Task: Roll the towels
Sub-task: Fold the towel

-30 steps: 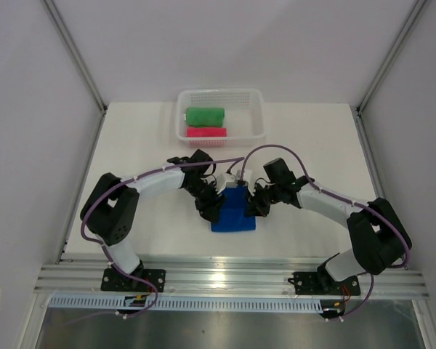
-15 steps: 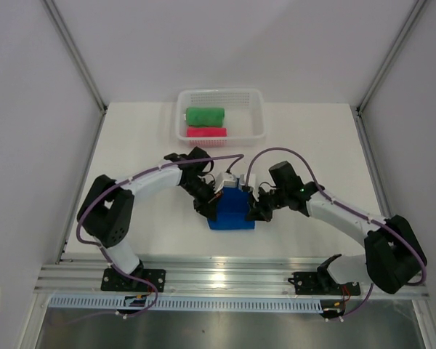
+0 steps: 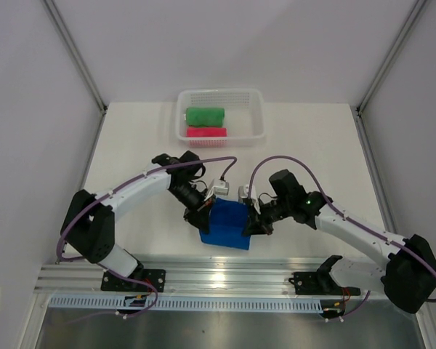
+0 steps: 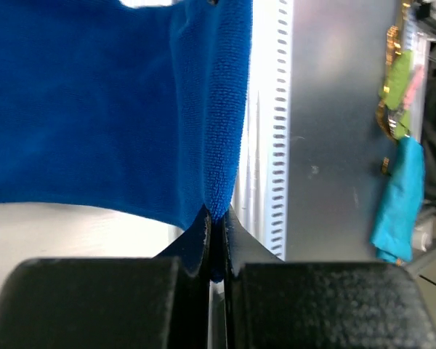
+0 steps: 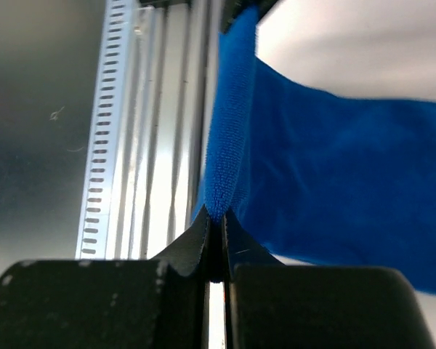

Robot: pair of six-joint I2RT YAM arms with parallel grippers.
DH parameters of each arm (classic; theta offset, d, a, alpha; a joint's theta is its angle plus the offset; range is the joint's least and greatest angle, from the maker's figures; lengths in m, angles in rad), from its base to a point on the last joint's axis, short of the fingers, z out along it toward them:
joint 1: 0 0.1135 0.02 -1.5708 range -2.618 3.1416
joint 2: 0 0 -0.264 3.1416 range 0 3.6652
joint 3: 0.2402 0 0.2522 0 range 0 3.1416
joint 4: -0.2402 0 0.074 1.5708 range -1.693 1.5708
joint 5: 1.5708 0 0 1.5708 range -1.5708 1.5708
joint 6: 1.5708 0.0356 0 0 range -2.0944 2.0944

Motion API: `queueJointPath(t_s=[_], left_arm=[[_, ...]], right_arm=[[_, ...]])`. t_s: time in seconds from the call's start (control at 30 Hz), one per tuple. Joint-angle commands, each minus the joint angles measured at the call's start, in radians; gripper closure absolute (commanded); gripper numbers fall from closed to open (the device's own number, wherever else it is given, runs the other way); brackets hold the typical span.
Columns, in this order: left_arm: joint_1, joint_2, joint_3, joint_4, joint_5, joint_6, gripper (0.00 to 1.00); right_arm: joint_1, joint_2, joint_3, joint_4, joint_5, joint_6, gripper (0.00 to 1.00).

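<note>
A royal blue towel (image 3: 227, 226) hangs folded between my two grippers near the table's front edge. My left gripper (image 3: 201, 216) is shut on its left edge, and in the left wrist view the blue cloth (image 4: 123, 109) is pinched at the fingertips (image 4: 216, 218). On the towel's right edge my right gripper (image 3: 251, 222) is shut, the cloth (image 5: 349, 182) caught between its tips (image 5: 219, 222). A rolled green towel (image 3: 205, 115) and a rolled pink towel (image 3: 206, 132) lie in the white basket (image 3: 245, 118) at the back.
The metal rail (image 3: 232, 280) runs along the near table edge just below the blue towel. White walls with metal struts close in the table on the left, right and back.
My left gripper has closed on the towel's left edge. Both grippers have moved toward the near edge, drawing the blue towel with them and lifting it off the table.
</note>
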Motion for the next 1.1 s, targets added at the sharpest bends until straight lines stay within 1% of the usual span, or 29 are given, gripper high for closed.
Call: queueJointPath(t_s=[0.0, 0.07, 0.13, 0.17, 0.2, 0.23, 0.33, 0.57, 0.6, 0.63, 0.83, 0.87, 0.9, 0.93, 1.0, 1.07], left_arm=[[0.011, 0.013, 0.059, 0.066, -0.085, -0.085, 0.96], [0.022, 0.055, 0.093, 0.129, -0.158, -0.167, 0.95], [0.036, 0.099, 0.137, 0.183, -0.192, -0.196, 0.95], [0.040, 0.111, 0.148, 0.202, -0.235, -0.227, 0.95], [0.043, 0.125, 0.159, 0.215, -0.250, -0.236, 0.96], [0.049, 0.156, 0.203, 0.231, -0.269, -0.242, 0.96], [0.053, 0.226, 0.263, 0.222, -0.307, -0.253, 0.96], [0.056, 0.320, 0.309, 0.243, -0.398, -0.273, 0.95], [0.056, 0.334, 0.309, 0.245, -0.407, -0.274, 0.95], [0.056, 0.338, 0.305, 0.251, -0.425, -0.276, 0.94], [0.056, 0.368, 0.311, 0.298, -0.458, -0.299, 0.95], [0.056, 0.372, 0.311, 0.304, -0.459, -0.302, 0.95], [0.057, 0.384, 0.316, 0.315, -0.464, -0.305, 0.94], [0.057, 0.392, 0.322, 0.317, -0.470, -0.308, 0.94], [0.057, 0.409, 0.329, 0.317, -0.487, -0.316, 0.94], [0.062, 0.420, 0.328, 0.321, -0.496, -0.328, 0.94]], right_arm=[[-0.064, 0.057, 0.021, -0.014, 0.043, 0.054, 1.00], [-0.109, 0.120, 0.030, 0.004, 0.101, 0.073, 1.00], [-0.137, 0.163, 0.041, 0.031, 0.157, 0.087, 1.00], [-0.163, 0.198, 0.055, 0.037, 0.168, 0.093, 1.00], [-0.173, 0.215, 0.061, 0.055, 0.176, 0.096, 1.00], [-0.184, 0.229, 0.065, 0.070, 0.187, 0.114, 1.00], [-0.215, 0.272, 0.084, 0.092, 0.237, 0.134, 1.00], [-0.241, 0.332, 0.101, 0.156, 0.290, 0.162, 1.00], [-0.244, 0.341, 0.102, 0.173, 0.294, 0.165, 0.98], [-0.244, 0.358, 0.107, 0.187, 0.299, 0.170, 0.92], [-0.255, 0.419, 0.136, 0.230, 0.391, 0.200, 0.86], [-0.258, 0.424, 0.139, 0.241, 0.412, 0.209, 0.82], [-0.262, 0.427, 0.142, 0.241, 0.437, 0.238, 0.71], [-0.267, 0.430, 0.145, 0.241, 0.463, 0.252, 0.64], [-0.284, 0.422, 0.151, 0.251, 0.480, 0.284, 0.58], [-0.290, 0.386, 0.139, 0.274, 0.504, 0.317, 0.57]])
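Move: The left hand still pinches its end of the blue towel's raised edge; the place where that end is to be laid is about 16 cm ahead, 2 cm to the right and 10 cm down. The right hand, holding the other end, has its laying place some 14 cm ahead, 3 cm to its right and 10 cm down. From the left hand, the red roll lies about 45 cm ahead and 2 cm left, the basket's middle roughly 52 cm ahead and 4 cm right. Forward and down together go both hands, carrying the pinched edge of the blue towel about 15 cm out and some 8 cm lower, to lay it on the table. The left keeps its pinch and turns some 20 degrees counter-clockwise; near the end the right opens its fingers, lets go and draws off to the right, having turned about 40 degrees clockwise. ##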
